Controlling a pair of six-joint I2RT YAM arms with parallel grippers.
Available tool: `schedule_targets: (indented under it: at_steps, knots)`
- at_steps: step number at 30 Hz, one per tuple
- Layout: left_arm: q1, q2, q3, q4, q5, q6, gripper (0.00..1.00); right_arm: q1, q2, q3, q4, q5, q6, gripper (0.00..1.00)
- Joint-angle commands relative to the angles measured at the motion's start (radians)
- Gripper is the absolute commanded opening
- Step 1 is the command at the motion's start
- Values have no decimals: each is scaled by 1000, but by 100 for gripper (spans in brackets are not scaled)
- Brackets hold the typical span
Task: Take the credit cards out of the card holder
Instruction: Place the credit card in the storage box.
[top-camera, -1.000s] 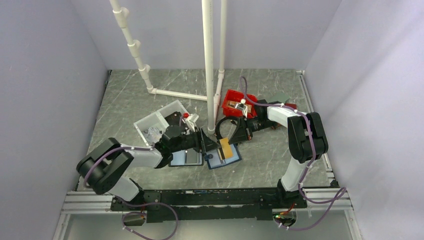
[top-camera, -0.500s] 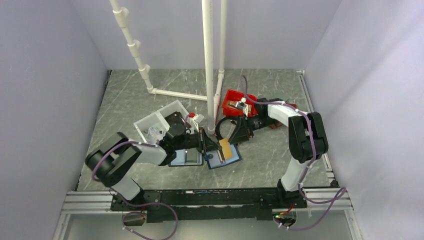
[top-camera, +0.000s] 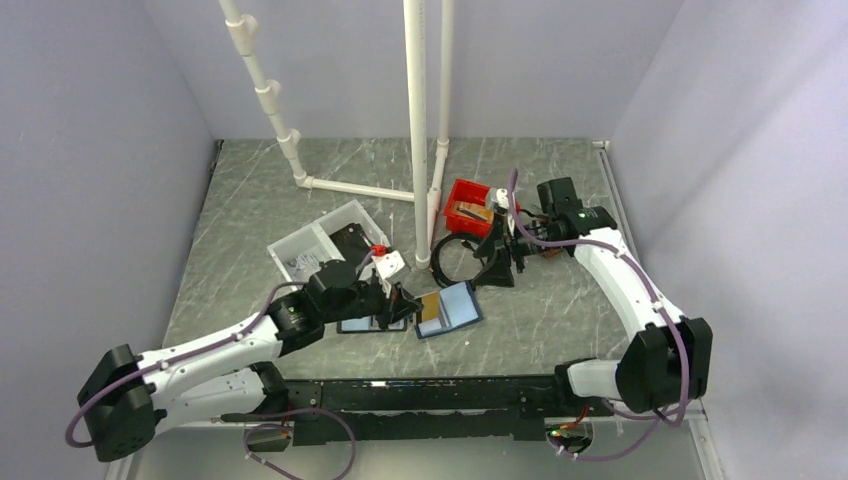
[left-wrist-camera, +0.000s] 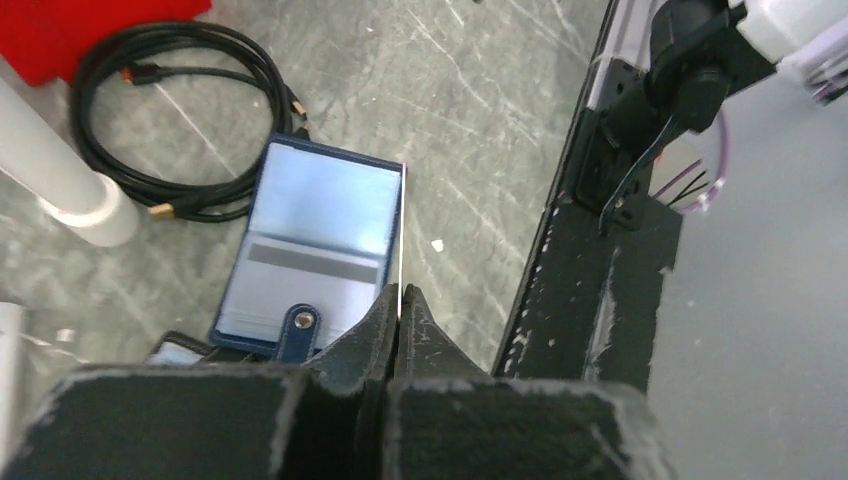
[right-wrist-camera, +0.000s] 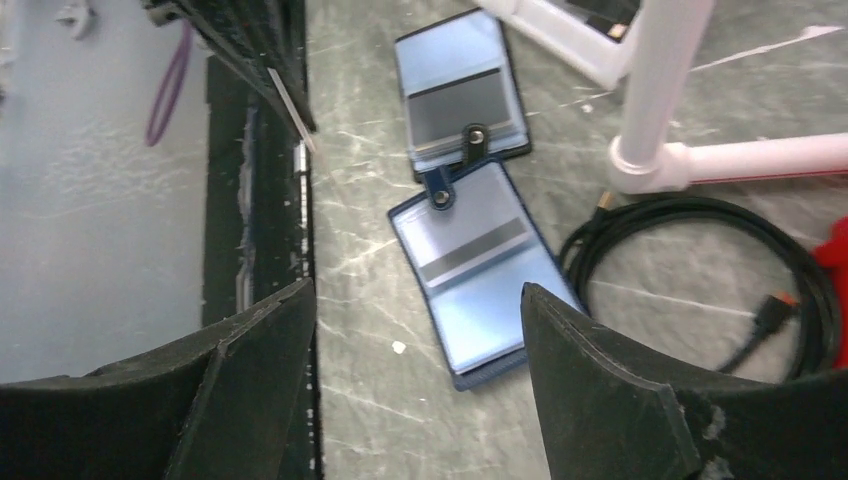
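Note:
The navy card holder (top-camera: 460, 308) lies open on the table, light-blue inside up, its tab (left-wrist-camera: 300, 322) toward the left arm. My left gripper (top-camera: 405, 300) is just left of it, shut on a gold-orange credit card (top-camera: 432, 306). In the left wrist view that card (left-wrist-camera: 402, 230) shows edge-on as a thin pale line running out from between the closed fingertips of the left gripper (left-wrist-camera: 400, 292). My right gripper (top-camera: 497, 268) hovers behind and to the right of the holder. In its wrist view the right gripper (right-wrist-camera: 418, 290) is open and empty above the card holder (right-wrist-camera: 470, 270).
A black-edged folio (right-wrist-camera: 465, 95) lies tab to tab with the holder. A coiled black cable (top-camera: 452, 255), a red bin (top-camera: 468, 208) and the white pipe frame (top-camera: 417, 150) stand behind. A clear plastic box (top-camera: 305, 245) is at the left. The black rail (top-camera: 420, 392) runs along the near edge.
The left gripper closed on the card that the right gripper held upright over the holder. The right gripper then opened, let go and drew back to the right. The card now leans left.

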Motion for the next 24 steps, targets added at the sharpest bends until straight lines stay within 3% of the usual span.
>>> schedule_targets:
  at_steps: [1, 11, 16, 22, 24]
  knots:
    - [-51, -65, 113, -217, -109, 321, 0, -41, -54, -18, 109, 48, 67, 79]
    - [-232, 42, 287, -307, -290, 684, 0, -145, -151, -96, 222, -131, 202, 89]
    - [-336, 98, 300, -266, -326, 866, 0, -156, -152, -167, 334, -242, 312, 99]
    - [-423, 136, 252, -134, -327, 1037, 0, -134, -144, -286, 625, -310, 619, 100]
    - [-447, 144, 248, -116, -373, 1071, 0, -104, -127, -294, 641, -309, 638, 100]
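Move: The bank card, already pinched in the left fingers, reaches about 3 cm to their right. The right gripper's fingers wait some 15 cm to the left hand's right, 6 cm farther out and slightly higher. The blue card holder lies 7 cm right, 2 cm back and 6 cm below the left hand, with the cable coil 10 cm right and 8 cm ahead. From the right hand, the card is about 11 cm left, 6 cm back and 3 cm lower. The card, still gripped in the closed left fingers, is first lifted about 4 cm, then carried right and back some 5 cm over the blue card holder, sinking a little, while the left wrist rolls about 60 degrees around its pointing direction. The right hand swings out about 2 cm to its right and up, then partly returns, opening its fingers fully and tilting some 20 degrees. ##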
